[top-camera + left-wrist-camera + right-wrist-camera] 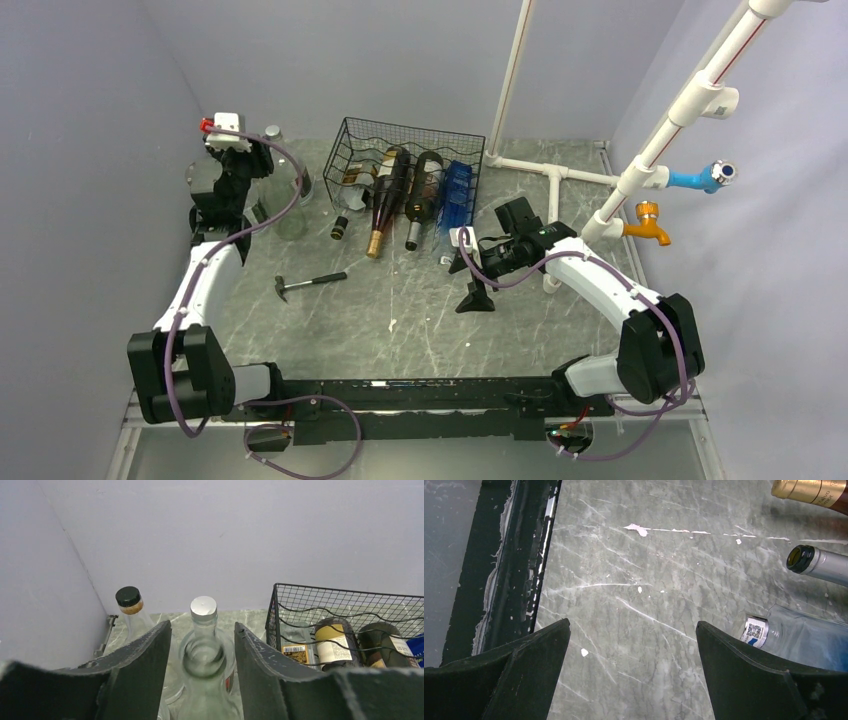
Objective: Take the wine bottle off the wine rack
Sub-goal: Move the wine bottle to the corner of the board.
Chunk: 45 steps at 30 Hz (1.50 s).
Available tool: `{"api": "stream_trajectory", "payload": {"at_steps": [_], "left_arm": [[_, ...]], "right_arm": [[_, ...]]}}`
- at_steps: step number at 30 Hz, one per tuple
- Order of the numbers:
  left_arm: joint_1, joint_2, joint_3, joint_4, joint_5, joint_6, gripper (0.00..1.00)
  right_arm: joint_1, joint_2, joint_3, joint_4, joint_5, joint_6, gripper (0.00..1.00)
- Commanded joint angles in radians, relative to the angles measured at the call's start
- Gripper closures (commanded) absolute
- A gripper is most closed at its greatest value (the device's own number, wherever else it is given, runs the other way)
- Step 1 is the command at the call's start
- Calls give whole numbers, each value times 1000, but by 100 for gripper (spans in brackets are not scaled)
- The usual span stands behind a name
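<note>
The black wire wine rack [410,135] stands at the back middle of the table. Several bottles lie in it, necks toward me: a dark wine bottle with a gold-foil neck [385,195], a dark green one [422,195] and a blue one [455,195]. The left wrist view shows the rack [345,605] at the right. My left gripper [202,624] is open, its fingers either side of an upright clear bottle's open neck [202,657] with small gaps. My right gripper [633,630] hangs open over bare table in front of the rack, holding nothing.
Two more clear bottles stand behind the left gripper, one silver-capped [203,607], one black-capped [128,597]. A small hammer [310,283] lies left of centre. White pipes [560,172] with a blue tap [705,177] and an orange tap [648,222] occupy the back right.
</note>
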Motion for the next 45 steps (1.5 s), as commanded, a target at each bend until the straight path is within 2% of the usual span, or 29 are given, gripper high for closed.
{"api": "stream_trajectory", "payload": {"at_steps": [1, 8, 17, 29, 36, 42, 45], "left_arm": [[3, -37, 42, 54, 11, 7, 43], [4, -87, 79, -33, 6, -15, 33], [4, -197, 130, -275, 0, -87, 1], [5, -431, 49, -547, 134, -270, 0], [4, -545, -141, -479, 352, -473, 1], [4, -542, -209, -468, 507, -564, 1], [-5, -524, -258, -387, 566, -602, 1]], "right_arm": [[-8, 1, 4, -4, -28, -26, 0], [-12, -2, 6, -9, -31, -27, 0], [-19, -9, 10, -29, -40, -45, 0], [-45, -8, 25, -118, -55, -131, 0], [-88, -14, 30, -164, -64, -171, 0], [-117, -12, 34, -202, -55, -209, 0], [-131, -7, 39, -237, -47, -243, 0]]}}
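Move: Straight below the left hand, its neck top just under the already loosened fingers, stands the clear bottle just set down, its middle about 15 cm lower. A silver-capped bottle stands some 8 cm ahead and 3 cm right of the hand, a black-capped one about 8 cm ahead and 6 cm left. The hammer lies roughly 19 cm back and 7 cm right, on the table. From the right hand, the clear bottle is about 50 cm left and 22 cm ahead. Opening from half to fully wide, the left hand rises some 6 cm off the neck of the clear bottle and backs away about 15 cm in all, then swings some 10 cm right and sinks about 10 cm, turning clockwise, rolling its left side down and tipping its fingers down so they face the rack. The open right hand drifts 3 cm right. ##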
